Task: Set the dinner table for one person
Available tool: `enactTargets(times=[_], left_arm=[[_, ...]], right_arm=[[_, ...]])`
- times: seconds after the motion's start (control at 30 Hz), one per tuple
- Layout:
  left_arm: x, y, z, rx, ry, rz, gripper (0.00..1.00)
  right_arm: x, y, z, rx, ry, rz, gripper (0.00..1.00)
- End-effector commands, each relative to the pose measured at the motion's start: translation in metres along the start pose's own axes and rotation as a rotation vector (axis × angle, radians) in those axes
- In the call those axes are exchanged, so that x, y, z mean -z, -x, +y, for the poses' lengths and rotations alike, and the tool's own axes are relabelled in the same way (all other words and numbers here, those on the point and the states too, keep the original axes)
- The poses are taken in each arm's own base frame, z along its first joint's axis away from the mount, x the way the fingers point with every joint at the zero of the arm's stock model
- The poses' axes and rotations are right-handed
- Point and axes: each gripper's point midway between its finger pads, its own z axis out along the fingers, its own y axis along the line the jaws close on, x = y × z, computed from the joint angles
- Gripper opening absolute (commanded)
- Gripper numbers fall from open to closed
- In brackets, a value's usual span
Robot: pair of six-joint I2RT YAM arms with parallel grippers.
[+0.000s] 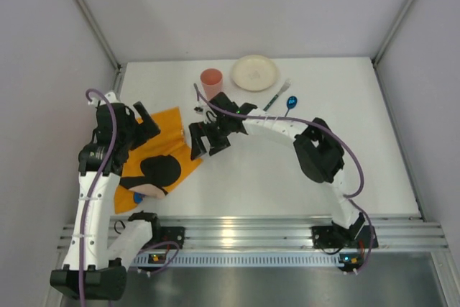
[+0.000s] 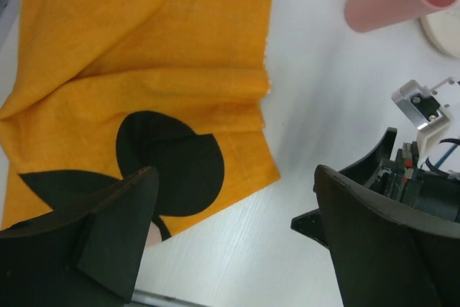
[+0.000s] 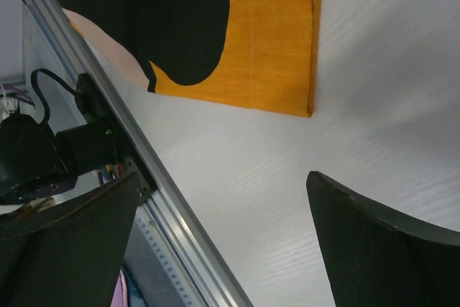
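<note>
The dinner table [image 1: 273,177] is a plain white top. An orange mat with a black cartoon print [image 1: 162,152] lies rumpled on its left side, one corner folded over [image 2: 93,12]. At the back stand a pink cup [image 1: 211,80] and a cream plate [image 1: 254,72], with a fork [image 1: 277,95] and a blue spoon [image 1: 291,102] to their right. My left gripper [image 1: 149,124] hovers open over the mat's upper part [image 2: 237,199], holding nothing. My right gripper [image 1: 207,145] is open beside the mat's right corner [image 3: 223,206], over bare table.
Grey walls enclose the table on three sides. An aluminium rail [image 1: 244,231] with the arm bases runs along the near edge [image 3: 165,206]. The right arm's wrist [image 2: 424,170] shows close to my left gripper's right finger.
</note>
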Motion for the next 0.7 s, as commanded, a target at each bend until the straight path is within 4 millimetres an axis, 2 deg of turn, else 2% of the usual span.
enactTargets(times=[0.0,0.03,0.2,0.37,0.47,0.67], left_arm=[[0.011,-0.015,0.021,-0.027,0.070,0.036,0.95],[0.014,-0.017,0.023,-0.028,0.077,0.041,0.95],[0.022,-0.025,0.023,-0.029,0.064,0.079,0.93],[0.027,-0.031,0.022,-0.037,0.052,0.105,0.92],[0.027,-0.030,0.021,-0.051,0.048,0.111,0.92],[0.031,-0.032,0.022,-0.076,0.044,0.125,0.91]], right_arm=[[-0.022,-0.002,0.025,0.008,0.084,0.016,1.00],[-0.028,-0.008,0.030,0.008,0.090,0.028,1.00],[-0.057,-0.021,0.026,-0.004,0.092,0.052,1.00],[-0.075,-0.021,0.020,-0.029,0.080,0.018,1.00],[-0.083,-0.017,0.009,-0.042,0.036,-0.008,1.00],[-0.093,-0.003,-0.026,-0.089,-0.123,-0.088,1.00]])
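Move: The napkin's middle lies about 21 cm to the right hand's left, some 2 cm ahead and roughly 9 cm below. Its near right corner is only about 3 cm left and 3 cm ahead of that hand, equally far down. The cup stands about 30 cm ahead and 1 cm right of that hand. From the left hand, the napkin's middle is around 4 cm left, 1 cm ahead and 24 cm below. The napkin's near right corner is what the right hand closes in on: its wide-open fingers sink about 5 cm and go about 5 cm left, first swinging back some 4 cm, then coming partly forward again low beside the corner. High over the napkin, the open left hand draws back about 4 cm and sinks a little, tipping its fingers slightly down. ##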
